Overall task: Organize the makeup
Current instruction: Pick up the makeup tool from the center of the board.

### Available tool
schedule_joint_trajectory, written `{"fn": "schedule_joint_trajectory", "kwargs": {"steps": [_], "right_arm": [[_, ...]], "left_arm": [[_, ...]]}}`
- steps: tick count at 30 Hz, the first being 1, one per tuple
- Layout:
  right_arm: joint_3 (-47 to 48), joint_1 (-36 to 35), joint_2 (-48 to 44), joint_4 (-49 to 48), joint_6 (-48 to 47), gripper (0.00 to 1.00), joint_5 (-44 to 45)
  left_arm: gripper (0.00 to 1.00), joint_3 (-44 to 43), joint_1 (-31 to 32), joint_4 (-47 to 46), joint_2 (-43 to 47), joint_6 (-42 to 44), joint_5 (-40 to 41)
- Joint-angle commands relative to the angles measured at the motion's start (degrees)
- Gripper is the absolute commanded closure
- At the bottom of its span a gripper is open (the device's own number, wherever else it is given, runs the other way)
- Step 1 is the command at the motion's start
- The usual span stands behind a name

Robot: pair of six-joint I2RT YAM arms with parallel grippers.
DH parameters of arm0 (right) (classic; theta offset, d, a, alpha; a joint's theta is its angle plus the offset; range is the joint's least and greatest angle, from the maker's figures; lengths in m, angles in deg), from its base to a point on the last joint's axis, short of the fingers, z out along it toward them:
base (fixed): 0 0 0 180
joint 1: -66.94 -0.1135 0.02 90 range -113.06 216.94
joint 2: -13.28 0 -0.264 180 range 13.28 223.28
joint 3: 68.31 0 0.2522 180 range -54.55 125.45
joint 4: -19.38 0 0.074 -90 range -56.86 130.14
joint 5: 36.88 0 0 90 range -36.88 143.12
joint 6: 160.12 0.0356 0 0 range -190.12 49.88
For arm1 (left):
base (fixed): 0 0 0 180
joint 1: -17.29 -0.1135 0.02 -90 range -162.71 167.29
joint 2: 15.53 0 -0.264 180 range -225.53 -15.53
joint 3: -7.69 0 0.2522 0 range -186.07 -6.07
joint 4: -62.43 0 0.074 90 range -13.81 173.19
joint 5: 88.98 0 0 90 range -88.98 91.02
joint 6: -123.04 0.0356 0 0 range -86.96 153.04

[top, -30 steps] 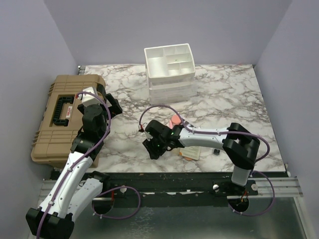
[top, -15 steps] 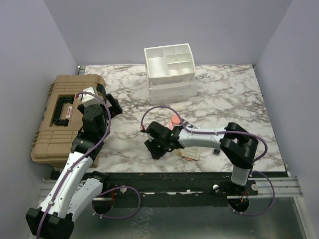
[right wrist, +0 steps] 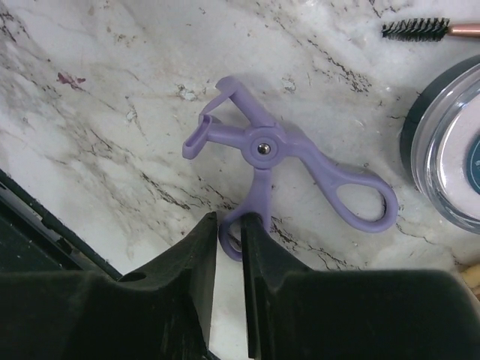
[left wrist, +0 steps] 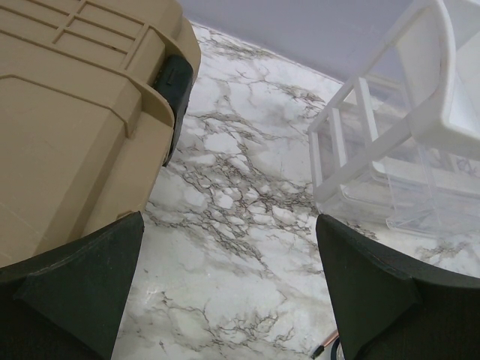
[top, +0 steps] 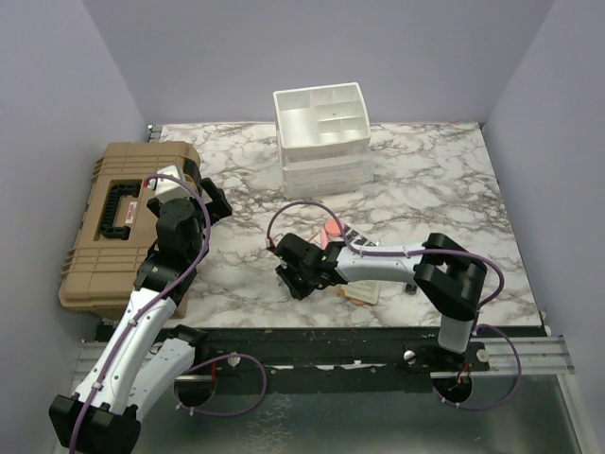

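A purple eyelash curler lies flat on the marble. My right gripper has its jaws narrowed onto one handle loop, with a finger on each side of it. A round blue compact lies just right of the curler, and a small brush wand beyond it. From above, the right gripper is low at the table's front centre. A pink puff, a cream sachet and a tiny dark vial lie around its arm. My left gripper hangs open over bare marble.
The white compartmented organizer stands at the back centre and also shows in the left wrist view. The big tan hard case fills the left side, next to the left gripper. The table's front edge runs just below the right gripper.
The right gripper's jaws have narrowed onto the curler's handle loop, and the arm has settled slightly lower and nearer. The left arm has not moved.
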Motion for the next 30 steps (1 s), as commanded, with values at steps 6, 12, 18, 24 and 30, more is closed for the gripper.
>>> {"fn": "schedule_joint_trajectory", "kwargs": {"steps": [6, 12, 18, 24, 30], "right_arm": [[0.1, -2.5, 1.0, 0.1, 0.8, 0.95, 6.5], [1.0, -2.5, -8.4, -0.7, 2.4, 0.99, -1.4], [2.0, -2.4, -14.7, 0.9, 1.6, 0.99, -1.7], [5.7, 1.7, -20.3, 8.3, -3.1, 0.99, -0.8], [13.9, 15.7, -25.6, 14.1, -11.3, 0.99, -5.6]], "left_arm": [[0.01, 0.5, 0.0, 0.8, 0.2, 0.4, -0.5], [0.01, 0.6, 0.0, 1.0, 1.2, 0.4, 0.5], [0.01, 1.1, 0.0, 1.0, 3.5, -0.2, 2.8], [0.01, 1.4, 0.0, 1.0, 5.1, -0.4, 4.2], [0.01, 1.4, 0.0, 0.8, 4.7, -0.4, 4.0]]}}
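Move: The makeup tool lies flat with one handle loop between the right hand's barely parted fingertips; its middle is about 3 cm ahead and 1 cm left, at fingertip height. From that hand the round compact is some 8 cm ahead and 4 cm right, and the gold-capped bottle 2 cm ahead and 8 cm right. From the left hand, the tool lies roughly 11 cm back, 19 cm right and 24 cm below. The makeup tool's near handle loop is pinched as the right fingers close the rest of their gap, then hoisted nearly straight up, about 18 cm in all. Late in the climb the hand swings forward and to the right, some 4 cm each, while the wrist tilts about 20 degrees, the fingers swinging up from their downward slant. The empty left hand, still wide open, eases up and slightly back, some 2 cm. ##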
